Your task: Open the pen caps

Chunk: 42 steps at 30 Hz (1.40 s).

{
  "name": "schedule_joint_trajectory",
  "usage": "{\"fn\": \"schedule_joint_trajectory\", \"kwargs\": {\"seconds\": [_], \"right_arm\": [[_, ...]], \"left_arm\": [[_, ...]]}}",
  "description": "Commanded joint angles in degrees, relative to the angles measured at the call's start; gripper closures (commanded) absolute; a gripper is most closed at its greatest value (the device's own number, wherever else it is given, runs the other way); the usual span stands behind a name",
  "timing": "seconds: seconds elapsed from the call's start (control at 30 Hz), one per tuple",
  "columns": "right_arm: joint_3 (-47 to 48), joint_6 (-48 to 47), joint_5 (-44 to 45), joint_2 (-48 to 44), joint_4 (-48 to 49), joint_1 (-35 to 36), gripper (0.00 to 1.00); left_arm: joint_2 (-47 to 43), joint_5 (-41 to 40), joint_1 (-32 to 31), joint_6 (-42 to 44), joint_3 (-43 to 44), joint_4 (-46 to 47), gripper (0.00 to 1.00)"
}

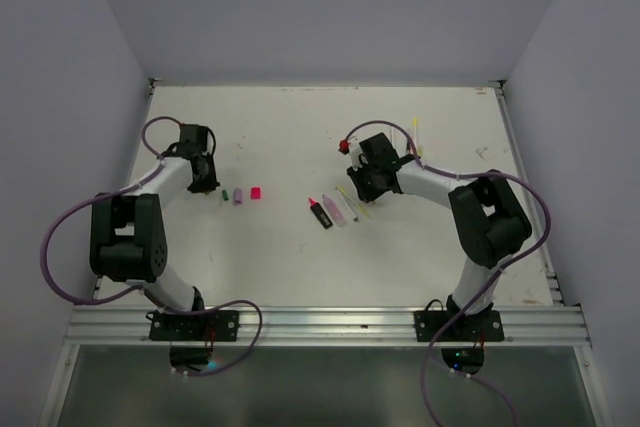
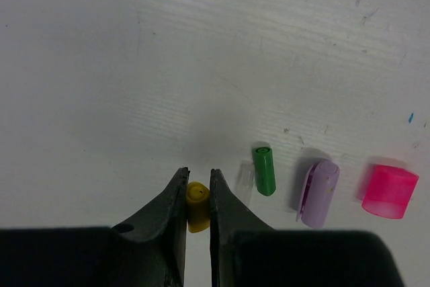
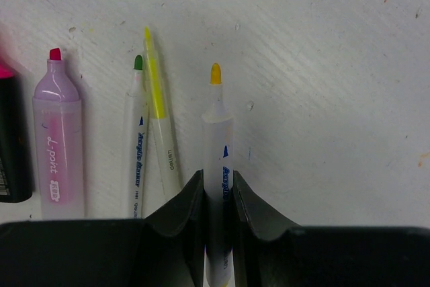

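My left gripper [image 2: 198,176] is shut on a small yellow cap [image 2: 197,206], held just above the white table. To its right lie a clear cap [image 2: 244,181], a green cap [image 2: 265,170], a lilac cap [image 2: 318,191] and a pink cap [image 2: 389,189]. My right gripper [image 3: 218,178] is shut on a white pen with a bare yellow tip [image 3: 218,139]. Left of it lie a thin yellow pen [image 3: 160,112], a green-tipped white pen [image 3: 137,146], a fat lilac highlighter [image 3: 58,146] and a black pen [image 3: 12,146], all uncapped. From above, the left gripper [image 1: 203,179] and right gripper [image 1: 362,182] stand far apart.
A small red piece [image 1: 344,146] sits beside the right wrist. A thin yellow item [image 1: 416,130] lies behind the right arm near the back. Grey walls close the table on three sides, and a metal rail [image 1: 320,322] runs along the near edge.
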Motion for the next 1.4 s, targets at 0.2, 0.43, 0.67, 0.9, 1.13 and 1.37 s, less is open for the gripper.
{"fn": "schedule_joint_trajectory", "kwargs": {"seconds": [0.2, 0.43, 0.67, 0.9, 1.13, 1.37], "right_arm": [[2.1, -2.2, -2.8, 1.3, -0.7, -0.5, 0.84], [2.1, -2.0, -2.6, 1.6, -0.8, -0.6, 0.74], [1.8, -1.4, -3.0, -0.6, -0.8, -0.6, 0.5], [1.4, 0.4, -0.1, -6.9, -0.1, -0.5, 0.39], [1.9, 4.1, 7.4, -13.3, 0.0, -0.8, 0.32], [5.8, 11.3, 16.0, -14.0, -2.8, -4.8, 0.23]], "left_arm": [[4.0, 1.3, 0.4, 2.2, 0.3, -0.3, 0.89], [4.9, 1.6, 0.4, 2.1, -0.3, -0.6, 0.86], [5.6, 2.4, 0.4, 2.0, -0.4, -0.7, 0.8], [5.3, 2.8, 0.4, 2.1, -0.3, -0.6, 0.68], [3.5, 3.2, 0.4, 1.8, -0.4, -0.7, 0.64], [-4.0, 1.4, 0.4, -0.8, 0.7, -2.6, 0.6]]}}
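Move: The left hand holds the yellow cap about 3 cm above its spot on the table. The clear cap lies some 2 cm right of the hand and 1 cm back, the green cap 4 cm right and level with it, and the purple cap 7 cm right and 1 cm back. The right hand holds the yellow-tipped pen about 1 cm above its resting place. The uncapped yellow pen lies about 4 cm left and 2 cm back, the green-tipped marker 6 cm left and 2 cm back. Straight down about 3 cm goes the left hand with the pinched yellow cap, to the bare table left of the clear cap; its fingers then part and it starts to rise. The right hand barely sinks, opens wide to let go of the pen, then climbs some 10 cm, veering forward and right towards the remaining capped pens, the wrist turning clockwise and the fingers tipping up about 15 degrees. ##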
